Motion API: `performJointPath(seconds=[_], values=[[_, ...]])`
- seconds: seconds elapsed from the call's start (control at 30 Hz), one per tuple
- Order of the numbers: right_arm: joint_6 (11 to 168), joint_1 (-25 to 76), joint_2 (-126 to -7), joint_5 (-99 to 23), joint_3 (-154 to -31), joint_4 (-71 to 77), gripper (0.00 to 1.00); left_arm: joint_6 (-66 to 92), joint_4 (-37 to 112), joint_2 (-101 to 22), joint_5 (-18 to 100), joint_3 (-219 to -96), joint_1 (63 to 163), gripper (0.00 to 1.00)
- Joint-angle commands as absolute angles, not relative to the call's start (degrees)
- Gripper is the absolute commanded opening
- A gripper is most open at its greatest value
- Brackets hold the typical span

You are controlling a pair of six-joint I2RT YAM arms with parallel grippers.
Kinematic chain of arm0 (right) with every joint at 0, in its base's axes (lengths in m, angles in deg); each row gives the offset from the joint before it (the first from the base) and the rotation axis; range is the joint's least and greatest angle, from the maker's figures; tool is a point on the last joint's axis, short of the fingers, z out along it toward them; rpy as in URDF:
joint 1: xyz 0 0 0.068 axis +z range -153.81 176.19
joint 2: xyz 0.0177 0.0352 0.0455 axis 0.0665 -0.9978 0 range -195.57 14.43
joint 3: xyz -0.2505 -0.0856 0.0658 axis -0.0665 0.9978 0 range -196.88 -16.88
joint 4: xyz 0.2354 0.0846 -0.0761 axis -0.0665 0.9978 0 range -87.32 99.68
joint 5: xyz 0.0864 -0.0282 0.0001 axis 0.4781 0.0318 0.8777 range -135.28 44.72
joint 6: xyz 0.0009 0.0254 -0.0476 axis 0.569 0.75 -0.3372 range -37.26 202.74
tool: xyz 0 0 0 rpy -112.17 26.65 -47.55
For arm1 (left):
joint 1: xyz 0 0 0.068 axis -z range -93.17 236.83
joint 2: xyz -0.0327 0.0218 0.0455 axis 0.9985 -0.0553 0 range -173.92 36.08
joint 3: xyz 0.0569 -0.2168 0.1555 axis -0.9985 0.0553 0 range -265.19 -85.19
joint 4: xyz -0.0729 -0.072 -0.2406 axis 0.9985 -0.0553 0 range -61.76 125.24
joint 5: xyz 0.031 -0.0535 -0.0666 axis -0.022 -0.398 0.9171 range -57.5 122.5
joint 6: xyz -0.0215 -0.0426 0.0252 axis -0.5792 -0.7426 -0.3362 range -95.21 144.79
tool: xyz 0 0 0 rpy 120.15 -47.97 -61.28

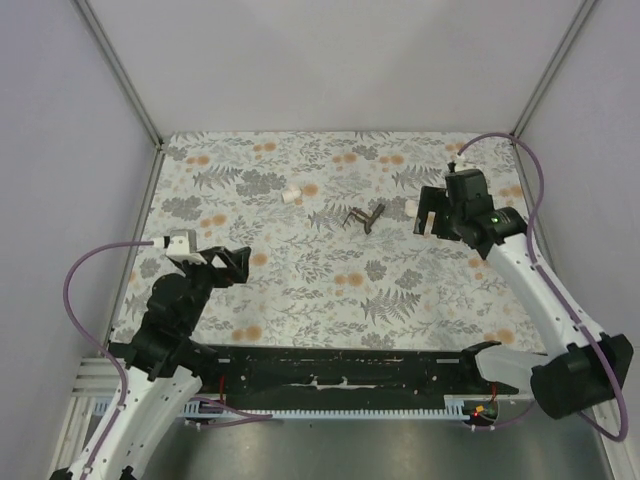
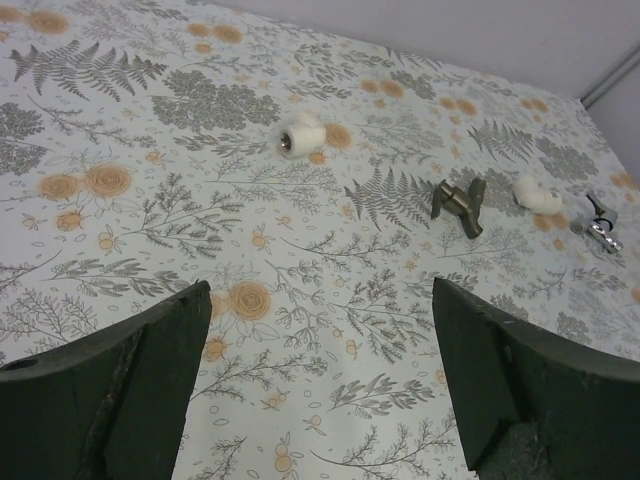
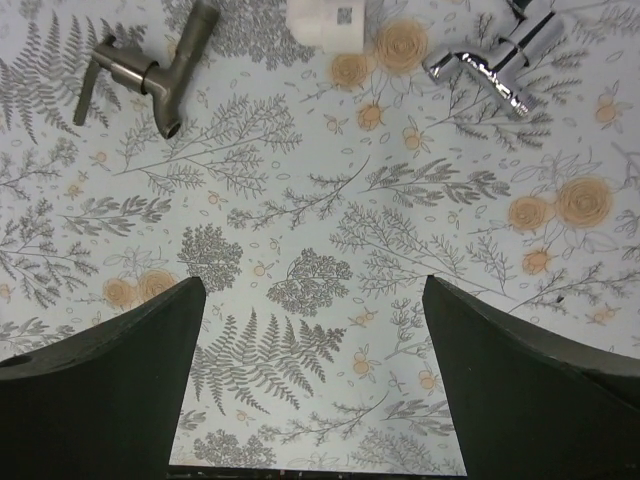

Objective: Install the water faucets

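Note:
A shiny chrome faucet (image 3: 492, 68) lies on the floral tabletop, ahead and right of my right gripper (image 3: 315, 290). It also shows far right in the left wrist view (image 2: 602, 233). A darker bronze faucet (image 3: 150, 75) lies mid-table (image 1: 363, 218) (image 2: 460, 200). My right gripper (image 1: 430, 216) is open and empty, hovering short of both faucets. My left gripper (image 1: 233, 263) (image 2: 320, 300) is open and empty over the left of the table, well short of them. In the top view the right gripper hides the chrome faucet.
A white plastic fitting (image 1: 291, 194) (image 2: 300, 135) lies left of the bronze faucet. A second white fitting (image 3: 328, 22) (image 2: 538, 196) lies between the two faucets. Grey walls enclose the table on three sides. A black rail (image 1: 340, 375) runs along the near edge.

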State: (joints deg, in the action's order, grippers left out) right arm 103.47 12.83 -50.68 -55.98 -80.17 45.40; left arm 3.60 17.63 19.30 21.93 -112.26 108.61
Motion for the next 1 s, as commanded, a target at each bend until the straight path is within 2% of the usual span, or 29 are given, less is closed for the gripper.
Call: performJointPath(seconds=[0.0, 0.23, 0.4, 0.57, 0.8, 0.97], values=[[108.75, 12.63, -56.66, -54.84, -85.17, 50.93, 0.98, 2.11, 16.96, 22.27, 18.18, -114.02, 112.40, 0.96], [108.59, 11.49, -66.51, -60.48, -89.74, 51.80, 0.98, 1.76, 16.78, 23.25, 17.11, -113.84, 115.92, 0.96], [109.02, 3.50, -72.13, -58.82, -90.45, 50.49, 0.98, 2.55, 16.08, 21.76, 16.59, -114.63, 115.75, 0.96], [110.95, -1.52, -79.34, -57.76, -93.87, 48.30, 0.90, 3.34, 14.15, 16.57, 16.24, -116.65, 115.83, 0.96], [114.64, -7.76, -88.48, -53.90, -96.51, 43.82, 0.73, 4.93, 14.76, 14.02, 17.29, -117.01, 115.83, 0.96], [116.93, -10.40, -92.09, -53.02, -96.86, 40.65, 0.67, 5.37, 15.55, 14.19, 17.99, -116.66, 115.75, 0.96]])
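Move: The chrome faucet I'm after lies about 13 cm ahead of my right hand, 12 cm to its right and some 18 cm below. At that same depth below, the nearest white faucet is roughly 18 cm straight ahead, and the bronze one about 14 cm ahead and 14 cm to the left. From my left hand, the chrome faucet is some 20 cm ahead, 55 cm to the right and 20 cm down. I bring my open right hand down over the chrome faucet, first sinking nearly straight, then sweeping down, right and forward together, about 20 cm in all. My wrist tips the fingers steeper towards the table and turns clockwise, some 30 degrees, while the fingers narrow to about two-thirds open without gripping yet. My left hand, empty, shifts only about 2 cm right and down. ##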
